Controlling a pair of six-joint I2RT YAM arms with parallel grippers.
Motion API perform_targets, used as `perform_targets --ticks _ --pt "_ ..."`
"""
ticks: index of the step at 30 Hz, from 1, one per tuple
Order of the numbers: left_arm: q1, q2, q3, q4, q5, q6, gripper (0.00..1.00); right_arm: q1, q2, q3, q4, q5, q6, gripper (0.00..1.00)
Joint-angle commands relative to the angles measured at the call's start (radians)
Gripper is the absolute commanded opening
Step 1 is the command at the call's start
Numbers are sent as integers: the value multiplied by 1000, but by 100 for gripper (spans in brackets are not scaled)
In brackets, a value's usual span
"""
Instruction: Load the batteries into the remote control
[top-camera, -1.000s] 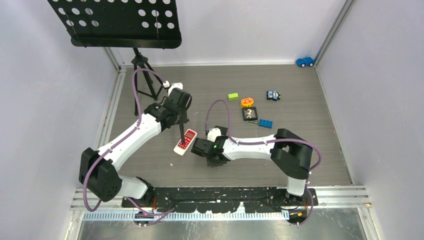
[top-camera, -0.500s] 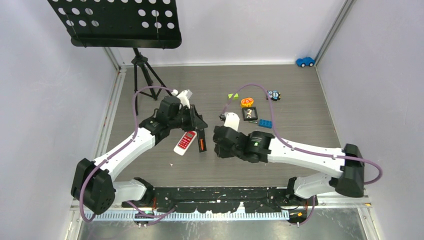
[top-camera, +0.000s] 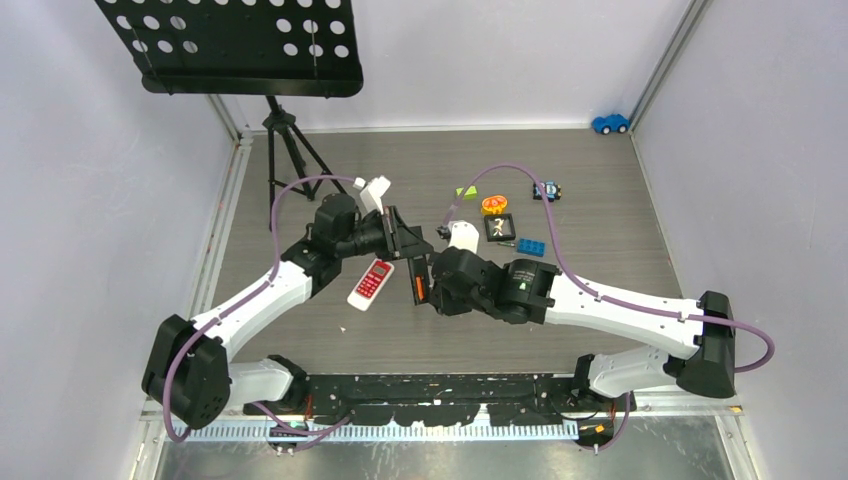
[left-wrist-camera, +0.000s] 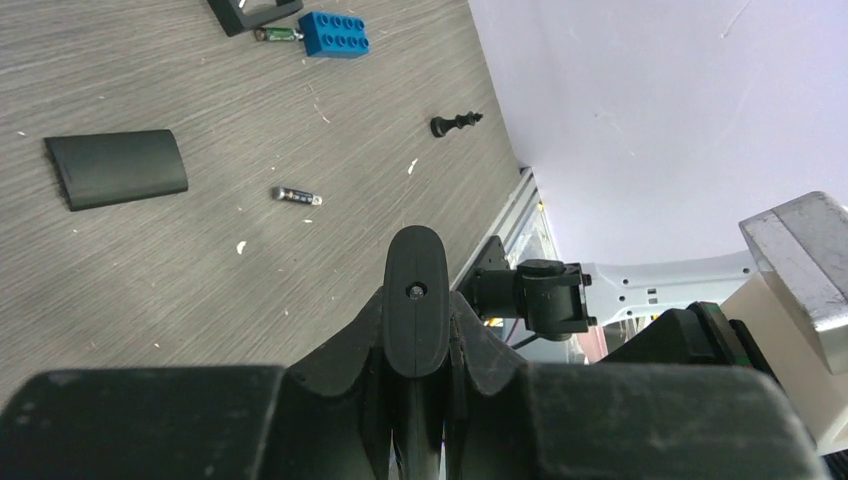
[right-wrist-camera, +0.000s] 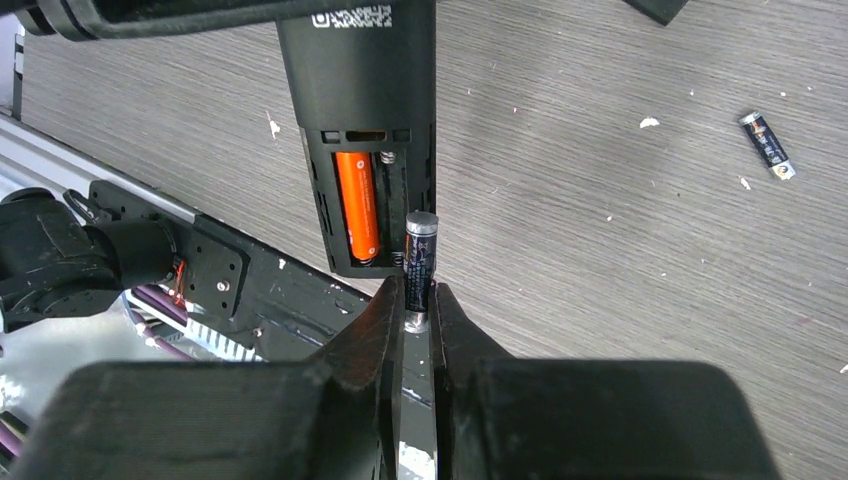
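My left gripper (top-camera: 405, 243) is shut on a black remote control (top-camera: 420, 283) and holds it above the table; its rounded end (left-wrist-camera: 415, 290) shows between the fingers. The open battery bay (right-wrist-camera: 372, 200) faces the right wrist camera, with an orange battery (right-wrist-camera: 357, 205) seated in one slot. My right gripper (right-wrist-camera: 418, 292) is shut on a dark grey battery (right-wrist-camera: 420, 262), whose top sits at the bay's right edge beside the vacant slot. Another dark battery (right-wrist-camera: 767, 145) (left-wrist-camera: 297, 196) lies loose on the table.
A red-and-white remote (top-camera: 371, 283) lies under the left arm. A black battery cover (left-wrist-camera: 117, 168), a chess pawn (left-wrist-camera: 455, 123) and a blue brick (left-wrist-camera: 335, 34) lie on the table. Toys (top-camera: 499, 228) sit mid-back, a tripod stand (top-camera: 290, 160) back left.
The left arm has swung the black remote to the right and tilted it. The right arm has lifted its gripper and brought its battery up against the open bay.
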Motion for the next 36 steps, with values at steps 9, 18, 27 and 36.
perform_targets --ticks 9,18,27,36 --pt "0 -5 -22 100 76 -86 0 2 33 78 6 -19 -58 11" --pt "0 1 -33 139 115 -139 0 2 71 98 -19 -44 -44 19" --pt "4 -4 -32 103 122 -174 0 2 71 115 -44 -22 -25 34" --pt "39 2 -44 108 108 -226 0 1 -128 -4 94 35 30 52"
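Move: The empty right-hand slot of the remote lies about 2 cm ahead, 2 cm left and 1 cm below the right hand, which already holds a battery. The orange battery sits in the slot beside it, some 1 cm ahead and 3 cm left of that hand. On the table 17 cm below lie the loose battery, 5 cm ahead and 13 cm right, and the battery cover, 11 cm ahead and 3 cm right. From the left hand, gripping the remote, the slot is 7 cm back, 1 cm right and 3 cm lower. The battery's leading end is laid into the empty slot beside the orange one as the right hand eases about 1 cm left; then its fingers open well apart, let go, and the hand backs off slightly right and rises about 1 cm. The left hand keeps its grip, drawing the remote back about 1 cm and tipping it some 10 degrees so that its battery end comes up. ##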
